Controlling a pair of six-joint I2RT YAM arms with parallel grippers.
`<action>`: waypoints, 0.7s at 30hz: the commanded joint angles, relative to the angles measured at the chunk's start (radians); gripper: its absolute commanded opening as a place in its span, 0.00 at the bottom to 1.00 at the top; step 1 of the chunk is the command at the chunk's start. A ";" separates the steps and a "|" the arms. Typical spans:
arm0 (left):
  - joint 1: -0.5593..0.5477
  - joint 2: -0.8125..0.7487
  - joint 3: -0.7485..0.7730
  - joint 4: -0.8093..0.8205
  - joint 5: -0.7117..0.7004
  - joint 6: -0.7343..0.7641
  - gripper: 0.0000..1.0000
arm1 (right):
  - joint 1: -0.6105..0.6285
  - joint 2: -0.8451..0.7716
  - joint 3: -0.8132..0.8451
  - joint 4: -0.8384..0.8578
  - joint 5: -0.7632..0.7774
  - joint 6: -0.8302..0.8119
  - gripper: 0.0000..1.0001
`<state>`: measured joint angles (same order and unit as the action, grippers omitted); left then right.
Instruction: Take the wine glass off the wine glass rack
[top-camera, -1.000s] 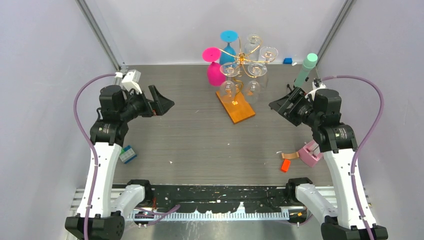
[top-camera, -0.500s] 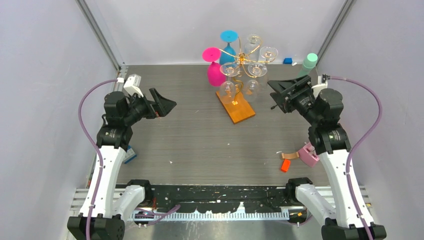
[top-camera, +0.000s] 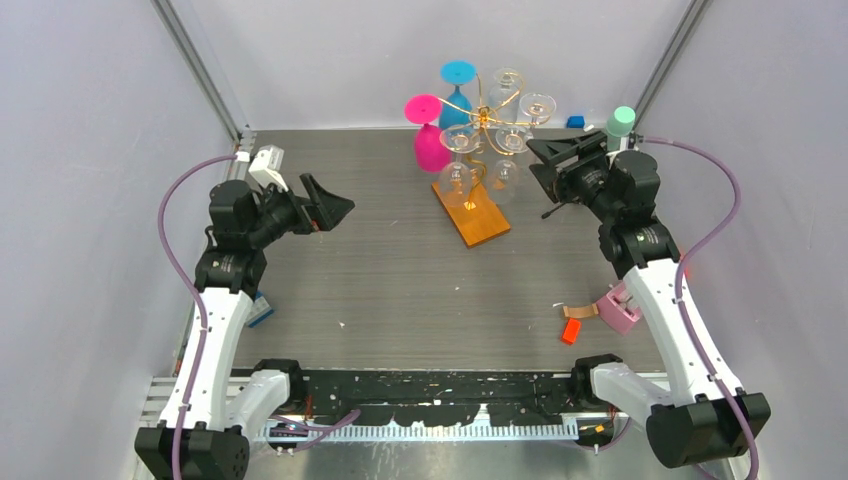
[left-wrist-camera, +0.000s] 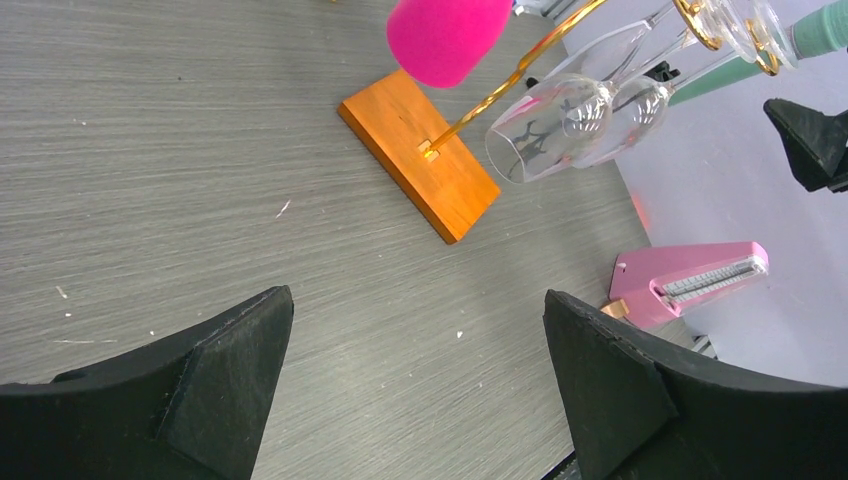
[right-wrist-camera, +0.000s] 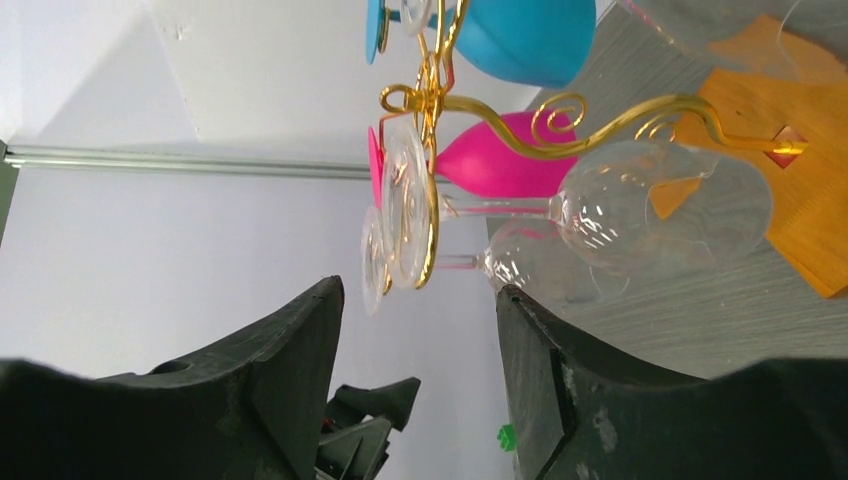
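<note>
The wine glass rack (top-camera: 484, 116) is a gold wire stand on an orange wooden base (top-camera: 478, 222) at the back middle of the table. Several clear wine glasses (top-camera: 508, 140), a pink one (top-camera: 430, 148) and a blue one (top-camera: 457, 95) hang upside down from it. My right gripper (top-camera: 537, 168) is open just right of the rack, level with the clear glasses. In the right wrist view its gripper (right-wrist-camera: 418, 295) points at the foot (right-wrist-camera: 404, 215) of a clear glass (right-wrist-camera: 660, 205), touching nothing. My left gripper (top-camera: 335, 200) (left-wrist-camera: 417, 300) hovers wide open left of the rack, empty.
A mint-green cylinder (top-camera: 622, 120) on a black tripod stands right behind my right arm. A pink box (top-camera: 620, 308) and an orange piece (top-camera: 571, 330) lie at the front right. A small blue block (top-camera: 575, 122) sits at the back. A blue-green box (top-camera: 257, 308) lies by the left arm.
My right arm has swung up and leftward, bringing its open gripper from beside the tripod up close to the rack's clear glasses. The left arm has barely shifted.
</note>
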<state>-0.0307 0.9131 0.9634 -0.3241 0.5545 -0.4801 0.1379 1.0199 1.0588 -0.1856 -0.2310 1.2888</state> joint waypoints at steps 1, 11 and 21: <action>-0.003 -0.021 -0.008 0.053 0.015 0.017 1.00 | 0.005 0.039 0.076 0.064 0.082 -0.016 0.62; -0.003 -0.017 0.001 0.040 0.001 0.027 1.00 | 0.012 0.148 0.139 0.092 0.107 -0.025 0.44; -0.003 -0.030 -0.007 0.018 -0.024 0.045 1.00 | 0.019 0.184 0.145 0.113 0.065 -0.004 0.30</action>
<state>-0.0311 0.9081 0.9581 -0.3241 0.5415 -0.4599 0.1490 1.1954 1.1587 -0.1276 -0.1585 1.2819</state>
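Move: The nearest clear wine glass hangs upside down; its foot is about 5 cm ahead of the right hand and 3 cm to its left, at about the same height. The front-left clear glass's foot is level with it and some 11 cm farther left. The rear-right glass's foot lies 13 cm ahead of the right hand and 2 cm to its right. From the left hand, the nearest glass's foot is about 10 cm ahead, 35 cm to the right and 6 cm higher. Onto the nearest glass's foot: the right hand slides about 5 cm forward, rolled so that one finger sits above the other, and slows to a stop with the foot's near edge between the fingertips. All the while the fingers narrow to about half their gap, one above the foot and one below; whether they touch can't be seen. ##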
